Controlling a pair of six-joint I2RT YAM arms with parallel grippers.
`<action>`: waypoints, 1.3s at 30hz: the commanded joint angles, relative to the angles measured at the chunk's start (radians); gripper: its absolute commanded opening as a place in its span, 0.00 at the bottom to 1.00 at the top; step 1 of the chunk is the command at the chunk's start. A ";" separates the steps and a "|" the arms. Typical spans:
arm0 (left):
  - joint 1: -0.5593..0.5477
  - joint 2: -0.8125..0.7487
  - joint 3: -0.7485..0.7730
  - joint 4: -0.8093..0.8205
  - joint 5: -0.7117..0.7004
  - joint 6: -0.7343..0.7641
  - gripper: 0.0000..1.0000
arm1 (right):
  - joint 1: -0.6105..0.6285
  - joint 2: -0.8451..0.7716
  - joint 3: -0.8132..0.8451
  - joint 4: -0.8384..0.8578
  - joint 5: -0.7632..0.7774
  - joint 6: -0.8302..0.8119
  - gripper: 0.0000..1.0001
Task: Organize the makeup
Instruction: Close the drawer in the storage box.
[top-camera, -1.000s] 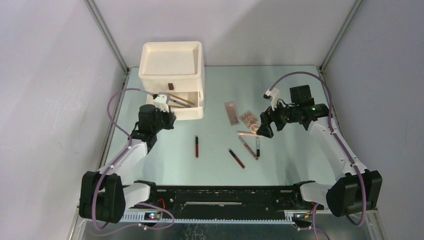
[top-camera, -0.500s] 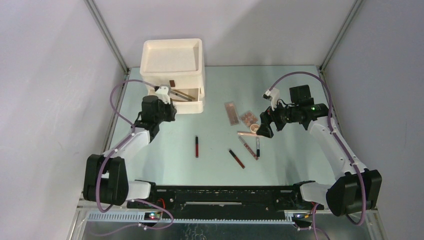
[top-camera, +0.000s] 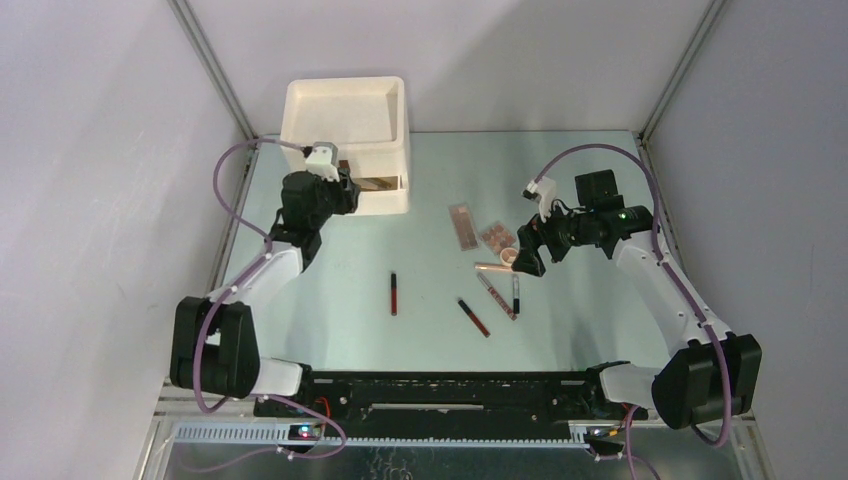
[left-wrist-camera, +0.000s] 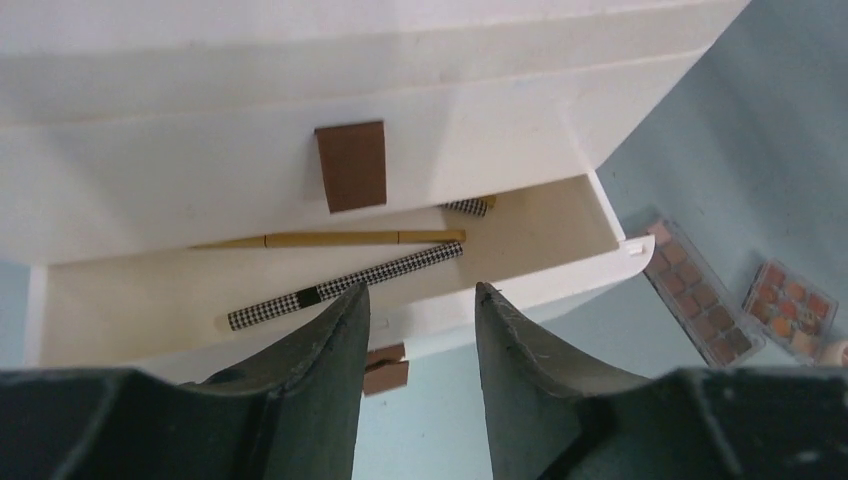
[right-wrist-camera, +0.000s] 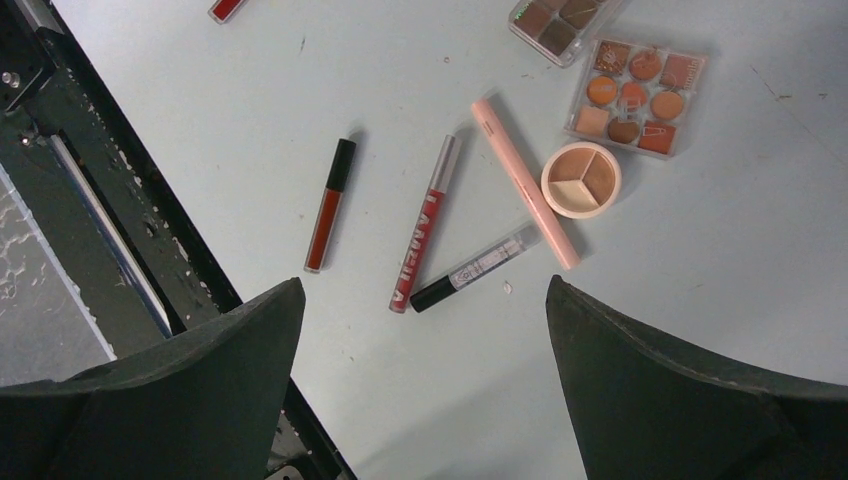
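The makeup lies scattered right of centre: a long palette (top-camera: 461, 226), a square palette (right-wrist-camera: 635, 95), a round compact (right-wrist-camera: 581, 180), a pink stick (right-wrist-camera: 525, 182) and slim tubes (right-wrist-camera: 422, 225), (right-wrist-camera: 328, 205), (right-wrist-camera: 470, 267). One more dark-red tube (top-camera: 394, 293) lies alone mid-table. My right gripper (right-wrist-camera: 425, 285) hovers open above the tubes, holding nothing. My left gripper (left-wrist-camera: 420, 300) is open at the front of the cream drawer box (top-camera: 345, 140), just off the low drawer's brown handle (left-wrist-camera: 385, 368). That drawer stands slightly out, with a gold pencil (left-wrist-camera: 330, 239) and a checked pencil (left-wrist-camera: 350, 285) inside.
The box stands at the back left, near the metal corner post (top-camera: 215, 80). The drawer above the open one is shut and has a brown handle (left-wrist-camera: 351, 165). The black rail (top-camera: 450, 385) with the arm bases runs along the near edge.
My left gripper has moved toward the box, pushing the drawer most of the way in, and its jaws have parted off the handle. The right arm has barely moved.
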 joint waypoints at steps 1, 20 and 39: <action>-0.012 0.040 0.077 0.060 -0.026 -0.016 0.49 | 0.006 -0.003 0.000 0.008 0.006 -0.018 1.00; -0.015 -0.199 -0.141 0.151 0.027 0.074 0.68 | 0.011 -0.003 -0.001 0.007 0.011 -0.021 1.00; -0.026 0.052 -0.173 0.265 -0.024 -0.082 0.70 | 0.008 0.003 -0.001 0.004 0.015 -0.023 1.00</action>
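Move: The handle of the open lower drawer sits about 7 cm below my left hand, 1 cm back and 1 cm to its left; my fingertips are over the drawer's front lip. The upper drawer's handle is some 5 cm ahead, 1 cm left and 2 cm higher. Inside the open drawer, roughly 9 cm down, the checkered pencil lies about 3 cm ahead and 3 cm left. From my right hand the lower handle is some 12 cm ahead, 40 cm left and 6 cm down. I ease my left hand about 1 cm farther forward over the drawer's lip, then lift about 5 cm while drawing back 4 cm, tipping the fingers up. From there I drop some 10 cm in front of the drawer, levelling the tilt again and ending close to its handle, with the fingers having opened from half to two-thirds wide. ##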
